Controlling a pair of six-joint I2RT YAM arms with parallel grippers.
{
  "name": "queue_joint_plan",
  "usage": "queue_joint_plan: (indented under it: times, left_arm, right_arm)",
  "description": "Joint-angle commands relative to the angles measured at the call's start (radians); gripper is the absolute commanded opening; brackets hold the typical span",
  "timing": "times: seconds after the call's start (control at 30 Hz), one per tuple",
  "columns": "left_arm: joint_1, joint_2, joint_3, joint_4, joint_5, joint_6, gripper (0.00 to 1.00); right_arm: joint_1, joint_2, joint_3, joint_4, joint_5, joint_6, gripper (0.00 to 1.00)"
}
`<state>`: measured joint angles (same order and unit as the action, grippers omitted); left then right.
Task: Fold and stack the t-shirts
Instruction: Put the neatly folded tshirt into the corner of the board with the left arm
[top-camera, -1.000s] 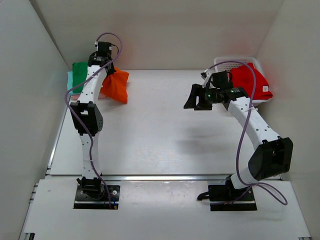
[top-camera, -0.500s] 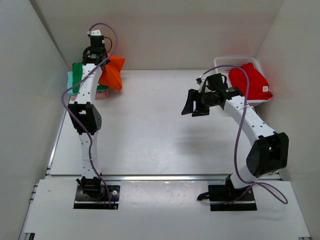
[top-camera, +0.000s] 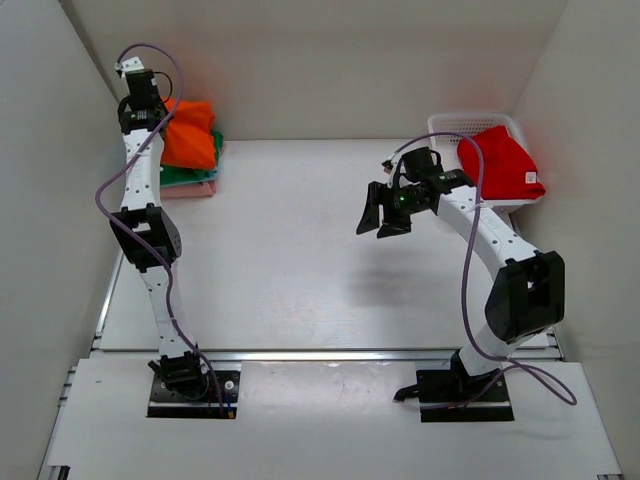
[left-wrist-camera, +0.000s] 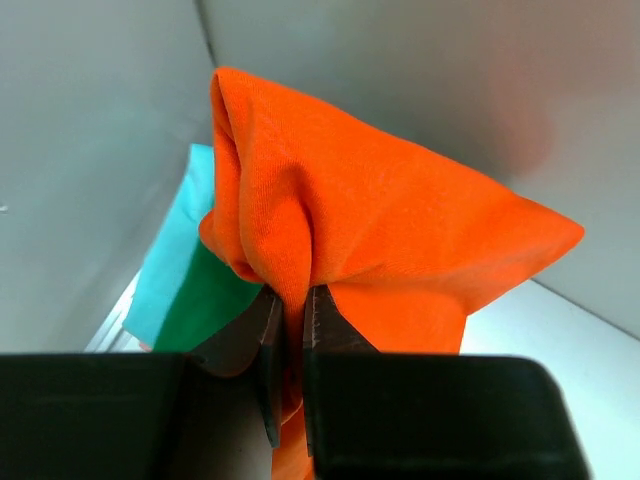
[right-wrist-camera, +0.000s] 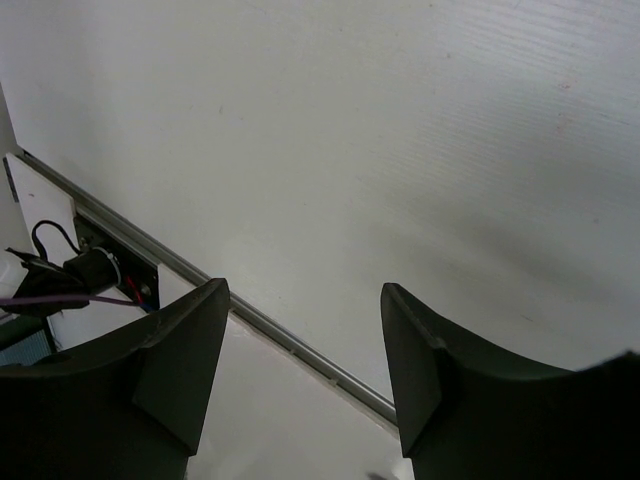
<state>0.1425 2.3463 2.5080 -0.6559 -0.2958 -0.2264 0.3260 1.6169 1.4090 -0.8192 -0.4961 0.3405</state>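
My left gripper (top-camera: 155, 117) is raised at the far left corner and is shut on a fold of the bright orange t-shirt (top-camera: 188, 135), which hangs over the stack; the pinch shows in the left wrist view (left-wrist-camera: 290, 300), with the orange t-shirt (left-wrist-camera: 380, 220) bunched above the jaws. Under it lie a dark green t-shirt (top-camera: 190, 176), a mint one (left-wrist-camera: 170, 260) and a pink one (top-camera: 190, 188). A red t-shirt (top-camera: 497, 160) lies over the white mesh basket (top-camera: 455, 124) at the far right. My right gripper (top-camera: 382, 212) is open and empty above the table's middle (right-wrist-camera: 305, 300).
White walls close in the table on the left, back and right. A metal rail (top-camera: 330, 354) runs along the table's near edge, and shows in the right wrist view (right-wrist-camera: 290, 340). The left arm's base and cable (right-wrist-camera: 70, 275) show at the near left.
My left gripper has carried the orange t-shirt up and left, from beside the stack to over it. My right gripper has moved left, away from the basket, staying open.
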Motion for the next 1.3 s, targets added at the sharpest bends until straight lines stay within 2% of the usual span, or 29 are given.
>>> queue_joint_plan:
  times: [0.0, 0.3, 0.43, 0.5, 0.53, 0.57, 0.63, 0.67, 0.87, 1.03, 1.1, 1.13, 1.17, 1.2, 1.23, 1.27]
  left_arm:
    - [0.025, -0.033, 0.009, 0.058, 0.027, -0.025, 0.00]
    - [0.098, 0.034, 0.023, 0.084, 0.093, -0.082, 0.00]
    - [0.120, 0.091, 0.040, 0.085, 0.097, -0.106, 0.09]
    - [0.137, 0.119, 0.063, 0.079, 0.075, -0.123, 0.33]
    - [0.137, 0.125, 0.077, 0.090, 0.063, -0.126, 0.38]
    - [0.138, 0.133, 0.078, 0.096, 0.055, -0.139, 0.48]
    - [0.135, 0.136, 0.086, 0.139, 0.043, -0.128, 0.77]
    - [0.137, 0.137, 0.092, 0.169, 0.041, -0.126, 0.97]
    - [0.112, 0.125, 0.153, 0.216, 0.142, -0.206, 0.98]
    - [0.049, -0.002, 0.043, 0.185, 0.294, -0.203, 0.98]
    - [0.005, -0.102, -0.143, 0.191, 0.369, -0.185, 0.99]
    - [-0.010, -0.163, -0.196, 0.190, 0.382, -0.173, 0.99]
    - [-0.032, -0.238, -0.316, 0.193, 0.383, -0.163, 0.99]
    - [-0.053, -0.275, -0.437, 0.203, 0.403, -0.184, 0.99]
    - [-0.070, -0.348, -0.495, 0.225, 0.418, -0.201, 0.98]
    - [-0.072, -0.428, -0.617, 0.245, 0.498, -0.233, 0.99]
  right_arm:
    - [0.011, 0.008, 0.047, -0.006, -0.009, 0.012, 0.60]
    - [0.030, 0.073, 0.128, -0.050, 0.005, 0.011, 0.59]
    - [0.051, 0.106, 0.180, -0.077, 0.011, 0.014, 0.59]
    - [0.064, 0.115, 0.186, -0.093, 0.024, 0.014, 0.59]
    - [0.074, 0.121, 0.203, -0.101, 0.024, 0.023, 0.60]
    - [0.076, 0.124, 0.205, -0.098, 0.028, 0.020, 0.60]
    - [0.087, 0.129, 0.189, -0.084, 0.027, 0.032, 0.60]
    - [0.094, 0.115, 0.167, -0.074, 0.018, 0.038, 0.59]
    - [0.123, 0.048, 0.087, 0.006, 0.086, 0.103, 0.60]
    - [0.096, -0.028, 0.016, 0.040, 0.163, 0.115, 0.60]
    - [0.085, -0.078, -0.024, 0.046, 0.186, 0.114, 0.61]
    - [0.079, -0.087, -0.037, 0.042, 0.198, 0.104, 0.61]
    - [0.065, -0.106, -0.047, 0.029, 0.203, 0.092, 0.61]
    - [0.042, -0.114, -0.056, 0.016, 0.199, 0.080, 0.61]
    - [0.030, -0.129, -0.067, 0.011, 0.200, 0.069, 0.61]
    - [0.019, -0.137, -0.070, 0.005, 0.214, 0.048, 0.61]
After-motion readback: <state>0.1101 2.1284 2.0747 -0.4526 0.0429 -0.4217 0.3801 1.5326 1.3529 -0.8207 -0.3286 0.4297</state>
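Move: My left hand still pinches the folded orange t-shirt, which hangs off mostly to the hand's right, its middle about 8 cm right, 3 cm back and 8 cm below. The green-topped stack it goes to has its middle some 3 cm back, 4 cm right and 21 cm below. The left side wall stands about 11 cm to the hand's left. From my idle right hand the stack lies roughly 27 cm ahead, 49 cm left and 14 cm below. I carry the orange t-shirt left, then down over the side of the stack by the left wall, about 8 cm left and 9 cm down in all, and spread my left fingers wide to let go of it. Then I lift with a little forward, and swing quickly some 15 cm right, drawing back at the end. My right hand drifts about 4 cm left and returns. ##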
